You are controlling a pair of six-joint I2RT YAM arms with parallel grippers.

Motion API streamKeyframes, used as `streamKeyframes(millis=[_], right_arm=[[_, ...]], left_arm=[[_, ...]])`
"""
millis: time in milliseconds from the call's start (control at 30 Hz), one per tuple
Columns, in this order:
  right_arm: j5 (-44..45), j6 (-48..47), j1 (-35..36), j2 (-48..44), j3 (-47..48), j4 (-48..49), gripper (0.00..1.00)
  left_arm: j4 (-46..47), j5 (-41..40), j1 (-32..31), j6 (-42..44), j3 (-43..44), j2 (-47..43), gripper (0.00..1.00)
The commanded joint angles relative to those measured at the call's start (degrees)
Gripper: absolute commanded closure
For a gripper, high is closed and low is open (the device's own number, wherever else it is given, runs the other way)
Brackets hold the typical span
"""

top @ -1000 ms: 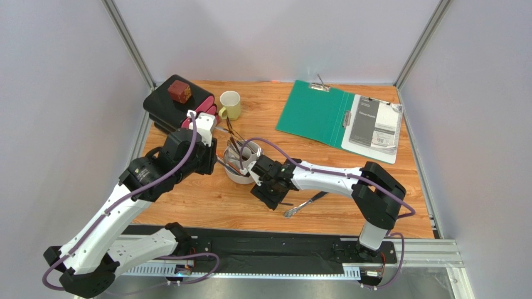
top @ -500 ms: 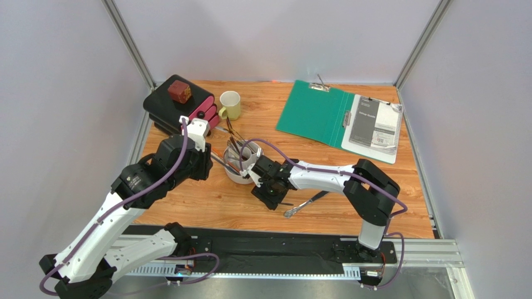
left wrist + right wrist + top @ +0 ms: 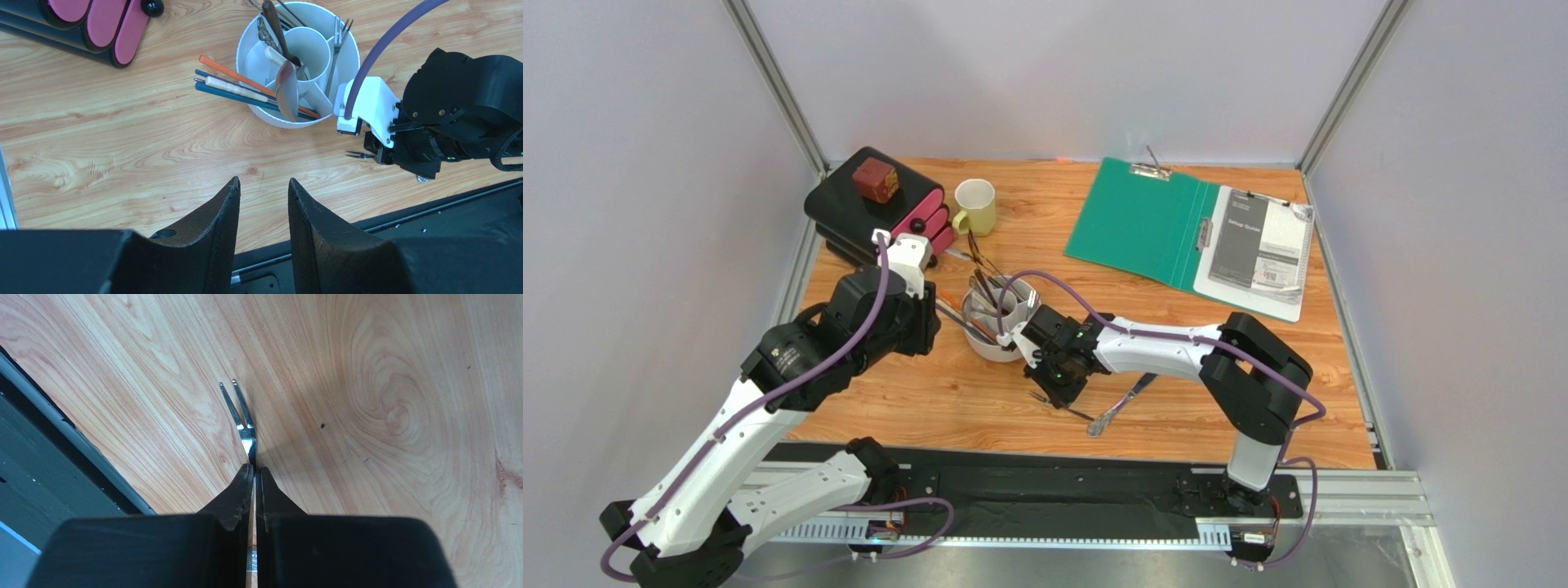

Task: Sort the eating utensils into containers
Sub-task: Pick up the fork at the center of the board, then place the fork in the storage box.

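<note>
My right gripper is shut on a small silver two-tined fork. The tines stick out past the fingertips, low over the wooden table. In the top view this gripper sits just in front of the round white container. The container holds a spoon, a fork and several chopsticks in its compartments. Another utensil lies on the table to the right of my right gripper. My left gripper is open and empty, above bare wood left of the container.
A pale yellow mug stands behind the container. At the back left is a black and pink case with a brown cube on it. A green folder with papers lies at the back right. A black rail runs along the near edge.
My right gripper has shut on the small fork and shifted slightly. The left arm pulled back a little earlier and is now still.
</note>
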Motion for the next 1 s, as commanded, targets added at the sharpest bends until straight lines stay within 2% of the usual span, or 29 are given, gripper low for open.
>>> streamKeyframes(millis=[0, 267, 700, 867, 967], right_arm=[[1.34, 3.4, 0.4, -1.23, -3.76, -0.89, 1.0], [8.11, 3.57, 0.32, -9.06, -3.68, -2.38, 1.0], [14.52, 1.82, -2.84, -20.75, 11.78, -6.69, 1.0], [13.48, -0.21, -7.06, -18.57, 15.74, -0.91, 1.0], [12.78, -0.21, -8.56, -14.27, 19.33, 3.67, 1.0]], left_arm=[[0.51, -0.81, 0.19, -0.99, 0.51, 0.29, 0.6], [1.56, -1.33, 0.19, 0.07, 0.86, 1.69, 0.6], [2.88, -3.44, 0.19, 1.04, 0.95, 2.92, 0.59], [3.15, -3.53, 0.19, 0.6, 0.07, 3.01, 0.6], [2.27, -3.71, 0.19, 0.42, 0.07, 3.1, 0.6]])
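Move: The fork is already shut between the right fingers at board level. The white container stands about 13 cm ahead and 9 cm left of this hand, its middle some 3 cm higher. The knife's middle lies about 11 cm to the hand's right and 1 cm farther out; the mug is some 32 cm ahead and 14 cm left. From the left hand the container is about 10 cm ahead, 9 cm right and 21 cm below. The fork, still pinched in the shut right fingers, is first drawn about 3 cm to the right, low over the board towards the knife. The hand then carries it steeply up, some 20 cm, and about 10 cm forward while easing back left, the fingertips swinging forward and left by roughly 35 degrees, ending high and to the right of the container. ##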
